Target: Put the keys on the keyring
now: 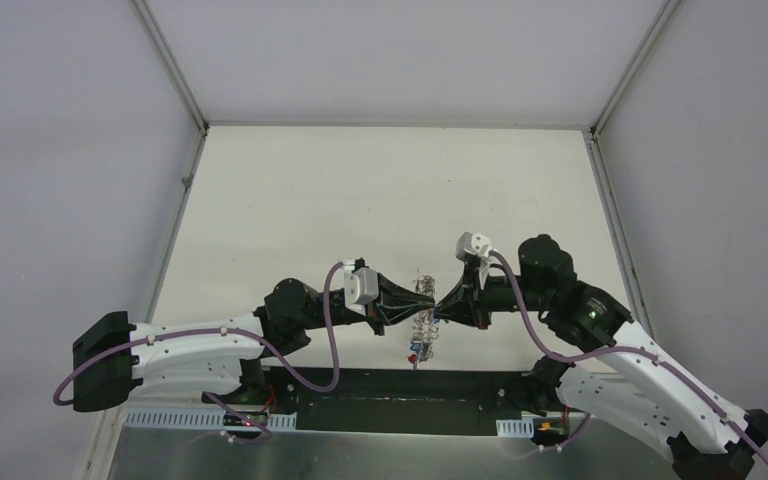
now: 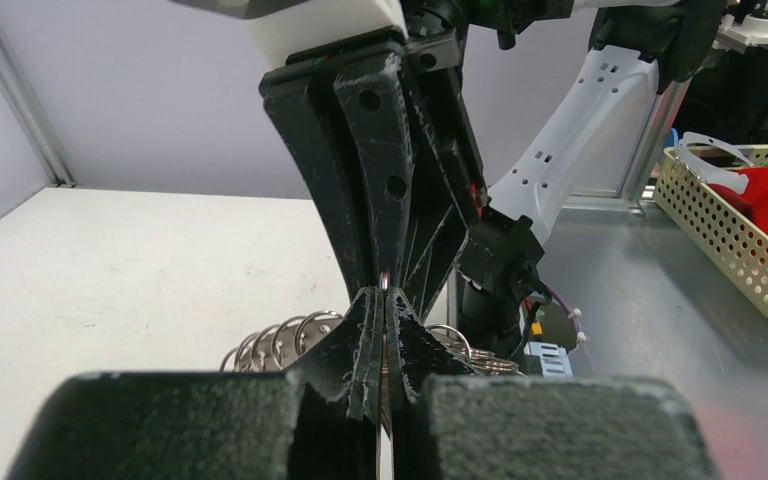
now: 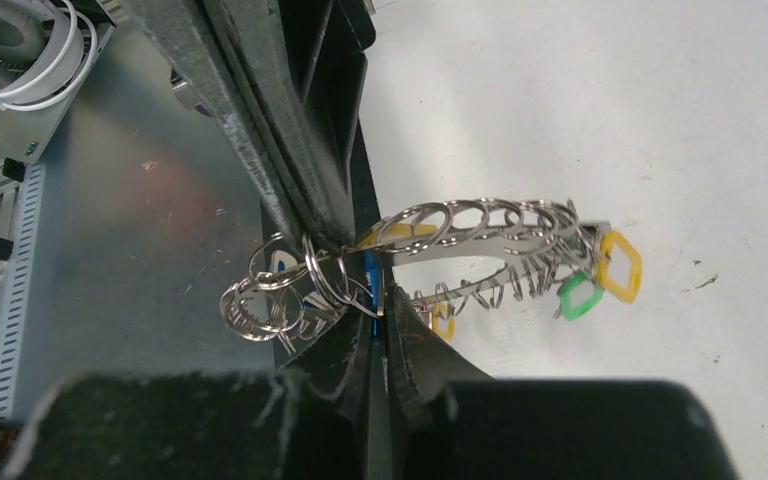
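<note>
The two grippers meet tip to tip well above the table. The keyring (image 1: 422, 325) hangs between them, a curved silvery band strung with several wire rings (image 3: 480, 245). Keys with a yellow tag (image 3: 622, 265) and a green tag (image 3: 580, 297) dangle from its far end. My left gripper (image 2: 385, 300) is shut on a thin metal sliver partway along the keyring. My right gripper (image 3: 380, 305) is shut, with a key's blue tag (image 3: 369, 275) and a silver sliver between its jaws. In the top view the left gripper (image 1: 424, 297) and the right gripper (image 1: 442, 302) almost touch.
A cream perforated basket (image 2: 730, 230) holding red items stands off to the side on the metal surface. A steel plate (image 1: 360, 440) runs along the near edge by the arm bases. White walls close in the table (image 1: 380, 190) on three sides.
</note>
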Robot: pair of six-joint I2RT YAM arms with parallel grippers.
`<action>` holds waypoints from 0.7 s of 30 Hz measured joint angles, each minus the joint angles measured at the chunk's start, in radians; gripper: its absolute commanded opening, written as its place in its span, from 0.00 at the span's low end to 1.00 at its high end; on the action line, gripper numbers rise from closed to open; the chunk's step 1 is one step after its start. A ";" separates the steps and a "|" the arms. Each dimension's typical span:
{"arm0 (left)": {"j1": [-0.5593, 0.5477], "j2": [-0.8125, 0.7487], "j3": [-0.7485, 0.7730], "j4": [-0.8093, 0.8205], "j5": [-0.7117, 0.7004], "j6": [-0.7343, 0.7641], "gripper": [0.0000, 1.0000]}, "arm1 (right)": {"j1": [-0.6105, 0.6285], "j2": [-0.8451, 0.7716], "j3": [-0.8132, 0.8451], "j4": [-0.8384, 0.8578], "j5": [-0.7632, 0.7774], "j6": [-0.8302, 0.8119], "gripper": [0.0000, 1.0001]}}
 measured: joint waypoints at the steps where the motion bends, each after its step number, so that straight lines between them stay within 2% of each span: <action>1: 0.000 0.000 0.000 0.000 0.000 0.000 0.00 | 0.000 0.010 0.000 0.001 -0.005 0.000 0.02; 6: 0.000 0.000 0.000 -0.010 0.000 0.000 0.00 | 0.000 0.071 0.000 0.004 -0.044 -0.002 0.04; 11: 0.001 0.000 0.000 -0.034 0.000 0.001 0.00 | -0.001 0.099 0.000 -0.010 -0.056 -0.008 0.31; 13: 0.000 -0.004 0.000 -0.033 0.002 0.001 0.00 | -0.001 0.092 0.000 -0.021 -0.043 -0.014 0.38; 16: 0.000 -0.014 0.000 -0.038 0.003 0.002 0.00 | -0.001 0.056 0.000 -0.029 -0.013 -0.019 0.46; 21: 0.000 -0.039 0.000 -0.084 0.000 0.006 0.00 | -0.001 -0.057 -0.008 -0.031 0.029 -0.027 0.54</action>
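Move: The right hand, fingers nearly shut on the blue key, is right under the left gripper's tips: the ring pinched there is about 3 cm above it, 1 cm ahead and 1 cm left. The keyring disc's middle is level fore and aft, 1 cm left and 2 cm below; the yellow key hangs about 6 cm ahead, 1 cm left and a little lower. From the left hand the blue key is about 3 cm below, 1 cm back and 1 cm right. With its fingers still nearly shut on the blue key, the right hand pulls down about 2 cm and slightly left, away from the left fingertips, while the left hand keeps its pinch on the ring and dips less than 1 cm. At the bottom the right fingers start to open, reaching about half, let go of the key, and the hand backs out up and to the right by some 2 cm each way. ##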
